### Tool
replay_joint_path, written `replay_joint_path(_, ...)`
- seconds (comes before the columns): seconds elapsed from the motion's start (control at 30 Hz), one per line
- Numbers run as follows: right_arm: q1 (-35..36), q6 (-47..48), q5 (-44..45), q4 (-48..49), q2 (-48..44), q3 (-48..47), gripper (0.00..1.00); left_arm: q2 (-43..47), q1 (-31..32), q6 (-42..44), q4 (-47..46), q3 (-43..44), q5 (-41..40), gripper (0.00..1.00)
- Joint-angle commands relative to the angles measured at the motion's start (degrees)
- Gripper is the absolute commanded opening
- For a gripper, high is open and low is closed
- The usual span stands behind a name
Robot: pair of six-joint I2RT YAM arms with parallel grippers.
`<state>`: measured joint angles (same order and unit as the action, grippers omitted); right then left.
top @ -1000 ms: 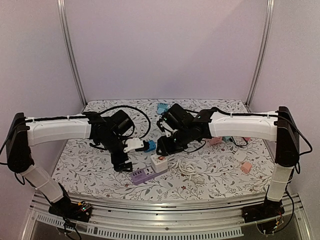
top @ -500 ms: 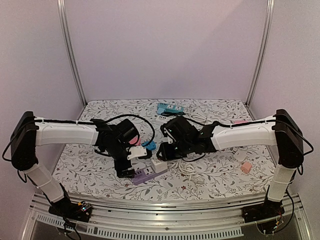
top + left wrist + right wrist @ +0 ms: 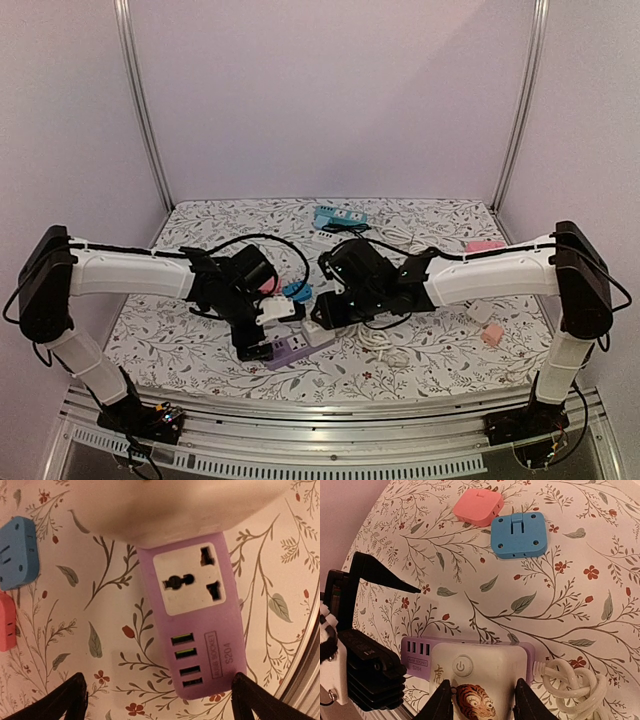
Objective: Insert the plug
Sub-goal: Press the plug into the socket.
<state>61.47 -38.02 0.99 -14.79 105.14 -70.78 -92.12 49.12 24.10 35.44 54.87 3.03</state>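
A purple socket strip (image 3: 200, 625) lies on the flowered table, one universal outlet and several USB ports showing. A white plug block (image 3: 480, 672) with a tiger print and a power button sits on the strip's other half (image 3: 417, 650), with its white cable (image 3: 570, 685) coiled to the right. My right gripper (image 3: 482, 705) is partly open around the white plug, one finger on each side. My left gripper (image 3: 160, 700) is open and straddles the strip's USB end, not gripping it. From above, the plug (image 3: 318, 331) and the strip (image 3: 285, 349) lie between the two wrists.
A blue adapter (image 3: 520, 535) and a pink adapter (image 3: 479, 506) lie just behind the strip. A blue strip (image 3: 335, 217) lies at the back, and pink pieces (image 3: 492, 334) lie at the right. The table's metal front edge (image 3: 305, 680) is close to the strip.
Both arms came down and nearer the front edge. The right gripper settled around the white plug, and the left gripper moved over the purple strip's end.
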Motion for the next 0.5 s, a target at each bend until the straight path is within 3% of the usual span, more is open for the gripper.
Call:
replay_joint_path(0.0, 1.5, 3.2, -1.3, -11.3, 1.8, 2.4, 0.42, 1.4, 0.6, 0.1, -1.5, -2.0, 1.2, 0.99)
replay_joint_path(0.1, 1.5, 4.8, -1.3, -11.3, -0.2, 0.2, 0.47, 2.5, 0.3, 0.3, -1.3, -2.2, 2.3, 1.0)
replay_joint_path(0.3, 1.5, 7.3, 1.8, -12.5, -1.6, -4.1, 0.68, 3.9, -1.2, -0.5, -2.2, -2.6, 4.2, 0.99)
replay_joint_path(0.47, -0.5, 5.9, 5.8, -14.0, -5.2, -3.0, 0.73, 0.9, 0.6, -1.5, -1.9, -0.8, 3.6, 1.0)
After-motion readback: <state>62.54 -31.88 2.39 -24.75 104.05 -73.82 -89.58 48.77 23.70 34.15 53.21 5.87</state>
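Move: The white tiger plug is right at the right fingertips, its middle about 1 cm ahead, 2 cm left and 3 cm below the hand. The purple socket strip under the plug centres some 5 cm left, 1 cm back and 7 cm down; the blue plug lies about 13 cm ahead and 6 cm left, the coiled cable 8 cm right and 1 cm back, both about 8 cm down. From the left hand, the white plug is 13 cm right, 2 cm ahead and slightly higher. The right hand eases about 2 cm back and right off the white plug, tilting slightly, its fingers spreading wide. ##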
